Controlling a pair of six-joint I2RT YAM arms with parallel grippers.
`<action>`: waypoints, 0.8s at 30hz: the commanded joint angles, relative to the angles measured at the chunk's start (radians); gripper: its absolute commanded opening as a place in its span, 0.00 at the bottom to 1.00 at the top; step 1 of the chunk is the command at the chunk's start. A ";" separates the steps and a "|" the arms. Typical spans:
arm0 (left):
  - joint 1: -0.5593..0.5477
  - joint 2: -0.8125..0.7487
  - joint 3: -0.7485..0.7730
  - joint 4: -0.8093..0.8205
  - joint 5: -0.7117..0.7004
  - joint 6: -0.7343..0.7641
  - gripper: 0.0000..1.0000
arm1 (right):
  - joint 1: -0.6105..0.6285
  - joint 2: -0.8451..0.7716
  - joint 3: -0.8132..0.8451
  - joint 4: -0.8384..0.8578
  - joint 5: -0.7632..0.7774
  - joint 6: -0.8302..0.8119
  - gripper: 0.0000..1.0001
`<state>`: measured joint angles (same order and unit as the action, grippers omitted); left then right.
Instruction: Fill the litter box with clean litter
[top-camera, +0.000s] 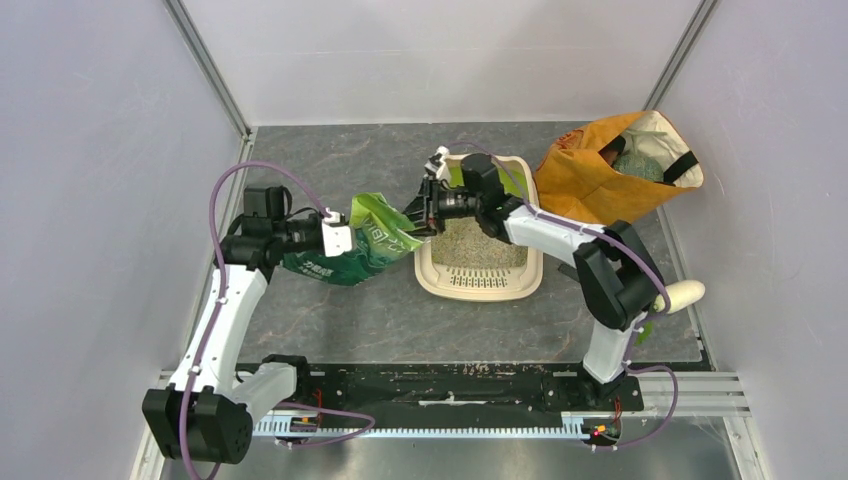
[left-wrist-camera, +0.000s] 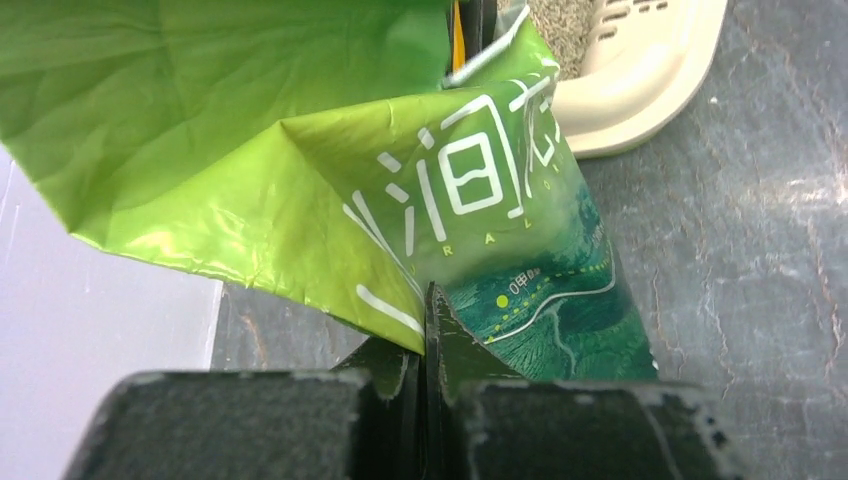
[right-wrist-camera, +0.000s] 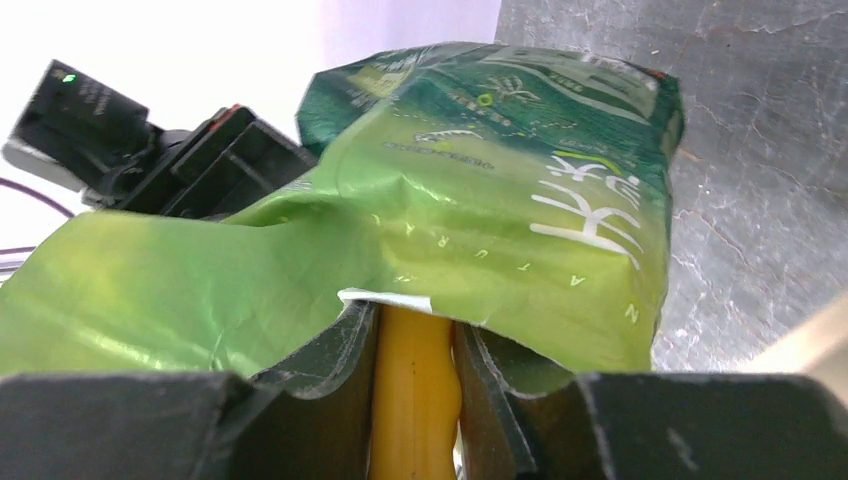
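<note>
The litter box (top-camera: 428, 275), beige-rimmed, lies at mid-table with pale clean litter (top-camera: 480, 245) covering only part of its floor; its rim (left-wrist-camera: 640, 95) and some litter (left-wrist-camera: 562, 25) also show in the left wrist view. A green printed bag (top-camera: 360, 250) hangs in the air just left of the box. My left gripper (top-camera: 343, 238) is shut on a fold of that bag (left-wrist-camera: 300, 150), jaws pinched together (left-wrist-camera: 428, 305). My right gripper (top-camera: 420, 213) meets the bag's other end and is shut (right-wrist-camera: 415, 325) on a yellow handle (right-wrist-camera: 412, 400). The handle's far end is hidden under the bag's edge (right-wrist-camera: 450, 200).
An orange fabric bag (top-camera: 590, 180) stands open at the back right, close to the box's far corner. A white rounded object (top-camera: 680, 295) lies by the right arm's elbow. White walls close in the dark mat on three sides.
</note>
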<state>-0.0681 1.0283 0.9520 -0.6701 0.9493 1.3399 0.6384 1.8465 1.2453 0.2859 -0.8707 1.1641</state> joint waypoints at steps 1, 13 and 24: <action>-0.006 0.037 0.026 0.112 0.050 -0.159 0.02 | -0.059 -0.175 -0.048 0.219 -0.133 0.111 0.00; -0.015 0.089 0.043 0.254 0.090 -0.322 0.02 | -0.182 -0.341 -0.184 0.206 -0.183 0.153 0.00; -0.035 0.134 0.062 0.239 0.074 -0.306 0.02 | -0.329 -0.458 -0.276 0.084 -0.221 0.099 0.00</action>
<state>-0.0925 1.1423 0.9867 -0.4416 1.0538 1.0611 0.3454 1.4841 0.9749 0.2962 -0.9821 1.2633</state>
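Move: The litter box's middle lies about 15 cm to the right of the right hand, level with it fore and aft, and some 16 cm lower. The right hand holds the scoop, which is inside the litter bag; the bag's middle is roughly 12 cm to this hand's left, 4 cm back and 8 cm down. From the left hand, shut on the bag's edge, the box is about 27 cm right, 2 cm ahead and 18 cm down. The scoop is drawn out through the bag's mouth towards the litter box: the right hand, keeping its grip on the handle, pulls roughly 12 cm to the right while rising about 5 cm, and turns slightly clockwise. The left hand keeps the bag's edge pinched and shifts it a few centimetres forward, right and up, its fingertips tipping up about 10 degrees. ##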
